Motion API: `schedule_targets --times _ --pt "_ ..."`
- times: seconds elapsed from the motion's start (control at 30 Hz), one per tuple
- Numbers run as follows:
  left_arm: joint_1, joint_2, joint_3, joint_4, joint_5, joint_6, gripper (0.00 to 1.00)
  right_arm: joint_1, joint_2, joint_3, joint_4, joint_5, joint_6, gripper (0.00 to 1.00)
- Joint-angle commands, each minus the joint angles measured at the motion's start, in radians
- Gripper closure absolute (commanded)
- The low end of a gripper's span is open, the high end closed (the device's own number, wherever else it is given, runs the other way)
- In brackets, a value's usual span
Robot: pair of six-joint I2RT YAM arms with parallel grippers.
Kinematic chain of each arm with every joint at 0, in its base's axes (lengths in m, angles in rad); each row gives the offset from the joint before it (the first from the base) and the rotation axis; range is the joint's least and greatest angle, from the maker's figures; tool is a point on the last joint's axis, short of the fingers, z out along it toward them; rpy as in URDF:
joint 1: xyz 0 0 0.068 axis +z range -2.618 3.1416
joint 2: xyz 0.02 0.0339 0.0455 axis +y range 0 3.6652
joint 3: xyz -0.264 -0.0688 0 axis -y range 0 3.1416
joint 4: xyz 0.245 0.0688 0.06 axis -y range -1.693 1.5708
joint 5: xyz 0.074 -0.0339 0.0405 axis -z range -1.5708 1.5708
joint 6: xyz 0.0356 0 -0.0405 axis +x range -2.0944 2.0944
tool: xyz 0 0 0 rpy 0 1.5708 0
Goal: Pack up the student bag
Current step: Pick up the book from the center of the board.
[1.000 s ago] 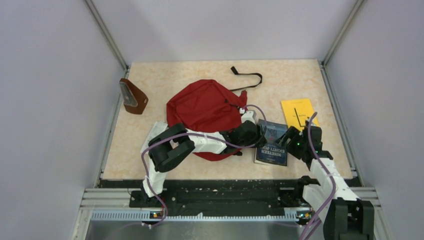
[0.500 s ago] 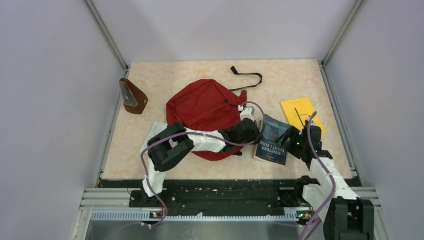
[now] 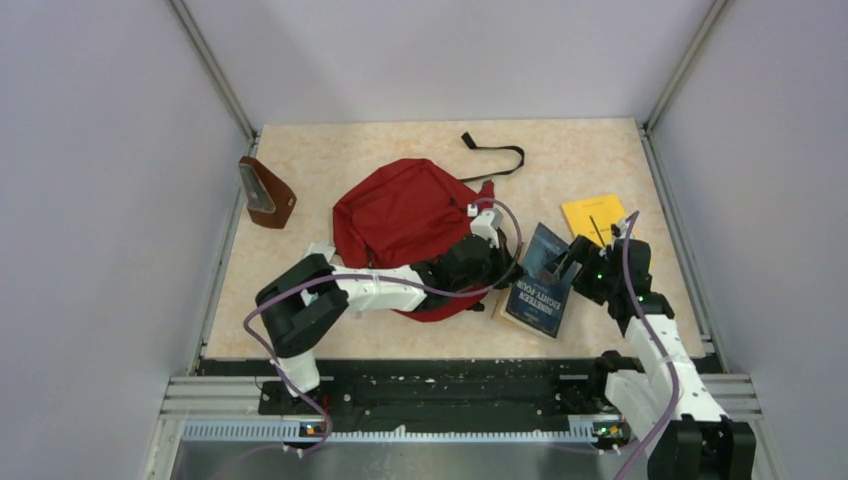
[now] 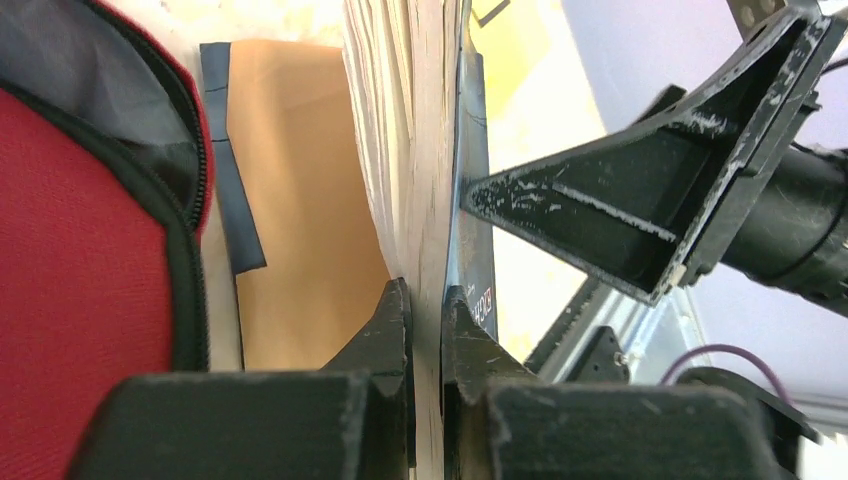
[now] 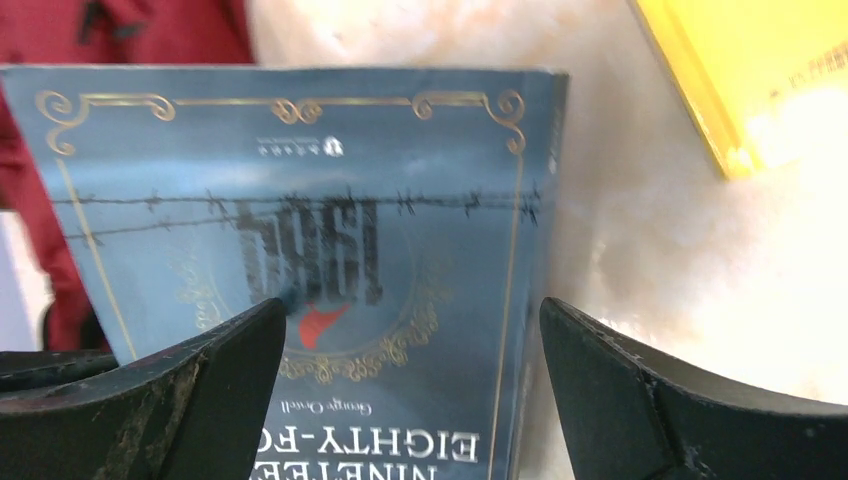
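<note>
The dark-red student bag (image 3: 405,222) lies in the middle of the table, and its black zipper edge (image 4: 190,260) gapes beside my left jaws. My left gripper (image 3: 503,272) (image 4: 427,292) is shut on the near-left edge of a blue book (image 3: 540,282), with cover and pages (image 4: 410,150) pinched between the fingers. That edge is tipped up off the table. My right gripper (image 3: 568,262) (image 5: 410,322) stands open over the book's cover (image 5: 300,200), and one of its fingers is touching the book.
A yellow book (image 3: 592,215) (image 5: 770,70) lies just right of the blue one. A brown wedge pouch (image 3: 266,192) stands at the left edge. A black strap (image 3: 497,151) trails behind the bag. Walls enclose the table on three sides.
My left gripper has shut on the blue book's edge. The right gripper has opened wider. The book has swung and tipped towards the bag.
</note>
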Motion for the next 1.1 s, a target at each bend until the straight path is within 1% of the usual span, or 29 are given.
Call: schedule_targets --times 0.0,0.17,0.3,0.37,0.43,0.5,0.6,0.7,0.83,0.9,1.07 --pt "0.019 -0.191 0.0 0.271 0.095 0.023 1.0 0.007 -0.074 0.102 0.009 -0.075 -0.018 0.04" --pt "0.041 -0.298 -0.004 0.237 0.103 0.077 1.0 0.003 -0.097 0.182 -0.006 -0.137 -0.007 0.04" --pt "0.073 -0.373 0.001 0.132 0.06 0.126 1.0 0.0 -0.127 0.235 -0.009 -0.165 0.011 0.03" --pt "0.1 -0.414 -0.029 0.153 0.069 0.124 1.0 0.0 -0.133 0.241 0.021 -0.207 0.033 0.03" --pt "0.123 -0.455 -0.059 0.178 0.091 0.12 1.0 0.0 -0.128 0.23 0.091 -0.312 0.058 0.03" --pt "0.133 -0.493 -0.06 0.173 0.117 0.148 1.0 0.0 -0.112 0.214 0.183 -0.429 0.075 0.04" --pt "0.137 -0.539 -0.04 0.116 0.137 0.229 1.0 0.003 -0.083 0.219 0.261 -0.561 0.07 0.06" --pt "0.154 -0.592 -0.073 0.14 0.143 0.252 1.0 0.009 -0.073 0.219 0.377 -0.658 0.107 0.06" --pt "0.177 -0.657 -0.106 0.172 0.169 0.247 1.0 0.015 -0.07 0.177 0.593 -0.732 0.251 0.05" --pt "0.179 -0.674 -0.112 0.173 0.171 0.247 1.0 0.054 -0.064 0.165 0.69 -0.743 0.307 0.04" --pt "0.182 -0.686 -0.114 0.176 0.186 0.234 1.0 0.12 -0.04 0.194 0.771 -0.745 0.339 0.06"
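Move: The left hand already holds the book by its left edge; the book's middle is about 5 cm to its right, level front to back, 3 cm lower. The red bag's middle lies some 21 cm left of that hand, 9 cm ahead and 4 cm below. From the open right hand, the book's middle is 5 cm left, 3 cm back, about level; the yellow notebook is 9 cm right, 8 cm ahead, 4 cm lower. Still pinching the book, the left hand lifts it some 22 cm and leftward, the open right rising alongside. ##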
